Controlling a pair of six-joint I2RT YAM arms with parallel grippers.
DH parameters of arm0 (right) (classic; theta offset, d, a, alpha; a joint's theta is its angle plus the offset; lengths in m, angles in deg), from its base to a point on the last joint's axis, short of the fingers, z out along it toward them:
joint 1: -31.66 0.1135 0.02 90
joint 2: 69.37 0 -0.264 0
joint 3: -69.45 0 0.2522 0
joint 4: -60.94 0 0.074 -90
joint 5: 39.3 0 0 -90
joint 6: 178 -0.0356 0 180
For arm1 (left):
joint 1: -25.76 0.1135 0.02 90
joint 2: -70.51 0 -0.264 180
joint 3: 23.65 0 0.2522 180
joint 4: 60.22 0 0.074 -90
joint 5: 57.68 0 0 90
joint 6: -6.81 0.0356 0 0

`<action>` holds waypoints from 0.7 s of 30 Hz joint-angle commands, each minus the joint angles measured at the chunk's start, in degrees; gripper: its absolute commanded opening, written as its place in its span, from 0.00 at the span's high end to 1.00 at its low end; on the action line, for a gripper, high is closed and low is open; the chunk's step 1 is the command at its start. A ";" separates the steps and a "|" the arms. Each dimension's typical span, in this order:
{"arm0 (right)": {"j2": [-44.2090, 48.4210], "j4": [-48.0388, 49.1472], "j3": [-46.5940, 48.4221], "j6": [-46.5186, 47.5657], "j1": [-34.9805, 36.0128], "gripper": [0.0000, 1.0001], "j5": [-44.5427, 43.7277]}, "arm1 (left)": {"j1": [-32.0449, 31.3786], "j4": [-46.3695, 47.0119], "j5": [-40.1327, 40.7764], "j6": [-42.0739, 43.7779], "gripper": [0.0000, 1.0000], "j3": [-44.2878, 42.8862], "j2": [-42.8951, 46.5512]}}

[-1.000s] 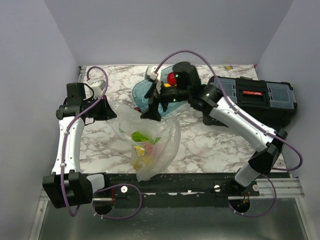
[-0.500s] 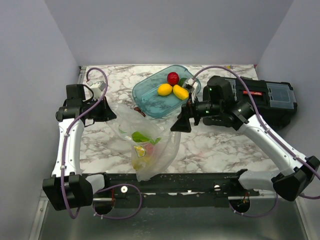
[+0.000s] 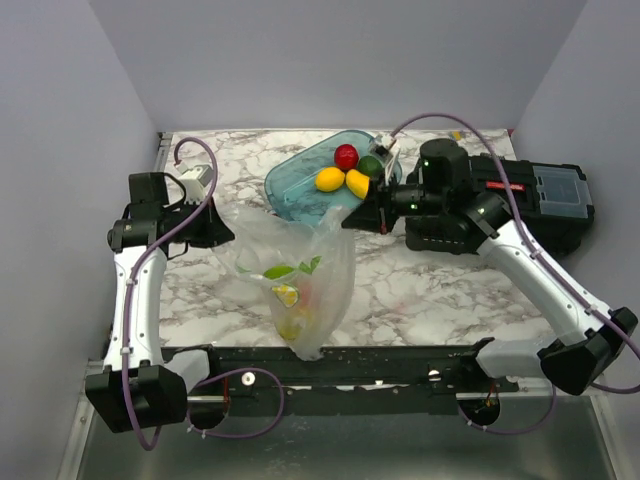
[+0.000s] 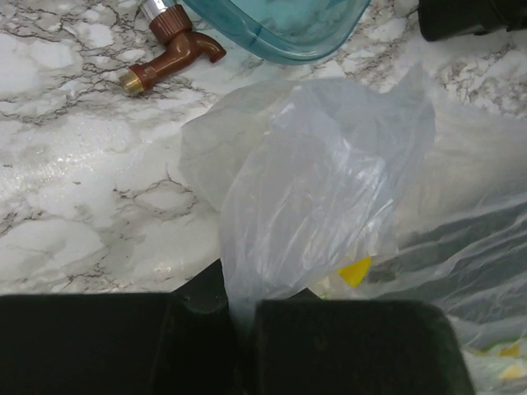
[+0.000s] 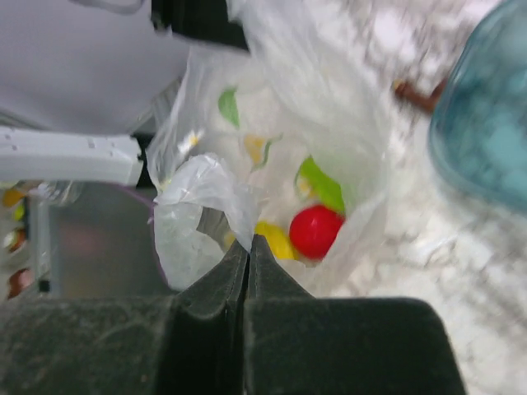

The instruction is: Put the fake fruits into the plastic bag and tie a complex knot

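The plastic bag (image 3: 312, 262) stands stretched between both grippers, its mouth up. My left gripper (image 3: 212, 226) is shut on the bag's left rim (image 4: 272, 247), with film pinched between the jaws. On the opposite rim my right gripper (image 3: 348, 218) is shut too, a fold of film (image 5: 216, 191) caught at its tips. Inside the bag lie fake fruits: a red one (image 5: 317, 232), a yellow one (image 5: 276, 239) and a green one (image 5: 322, 186). More fruits sit in the teal tub (image 3: 292, 192): one red (image 3: 346, 156), two yellow (image 3: 329, 179) and one green (image 3: 371, 165). No knot shows.
A brown toy tap (image 4: 170, 51) lies on the marble next to the tub (image 4: 280, 29). A black toolbox (image 3: 535, 195) stands at the right, under the right arm. The table's dark front rail (image 3: 380, 362) runs just below the bag.
My right gripper came from over the tub to the bag's right rim and shut on it. The bag now hangs taller and tauter. The left gripper kept its hold.
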 commanded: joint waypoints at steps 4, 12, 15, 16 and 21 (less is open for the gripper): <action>-3.39 0.43 13.21 13.34 -3.59 0.99 -2.08 | 0.30 -8.55 -6.43 7.92 0.94 -3.35 5.94; -5.56 1.70 6.69 22.41 -3.64 0.99 8.01 | 0.19 -14.13 -10.45 13.77 0.16 -5.62 11.23; -5.32 1.89 6.48 25.52 -3.59 0.99 10.39 | -0.06 -12.57 -14.15 16.25 0.02 -9.93 12.99; -5.15 1.86 6.55 26.28 -3.59 0.99 11.39 | -0.46 -11.47 -15.39 17.26 0.02 -11.49 13.24; -3.20 3.41 5.94 28.28 -3.59 0.99 13.84 | -8.07 -10.12 -21.41 25.55 0.02 -20.75 9.74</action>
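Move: The left hand still pinches the bag's left rim. From it, the filled middle of the plastic bag lies some 14 cm right, 6 cm back and about 18 cm down; the brown tap is roughly 20 cm ahead and 8 cm right, and the blue bin about 34 cm ahead and 20 cm right, both near table height. The right hand, shut on the right rim, has the bag's filled middle about 12 cm left, 2 cm back and 26 cm below. Up and back, slightly left, the left hand draws away from the bag, opening wide on the way to let go of the left rim, about 14 cm altogether, tipping up some 25 degrees and turning clockwise. The right hand keeps its pinch, lifting about 8 cm and reaching 4 cm forward, then sinking about 6 cm, rolling some 20 degrees as it goes. ##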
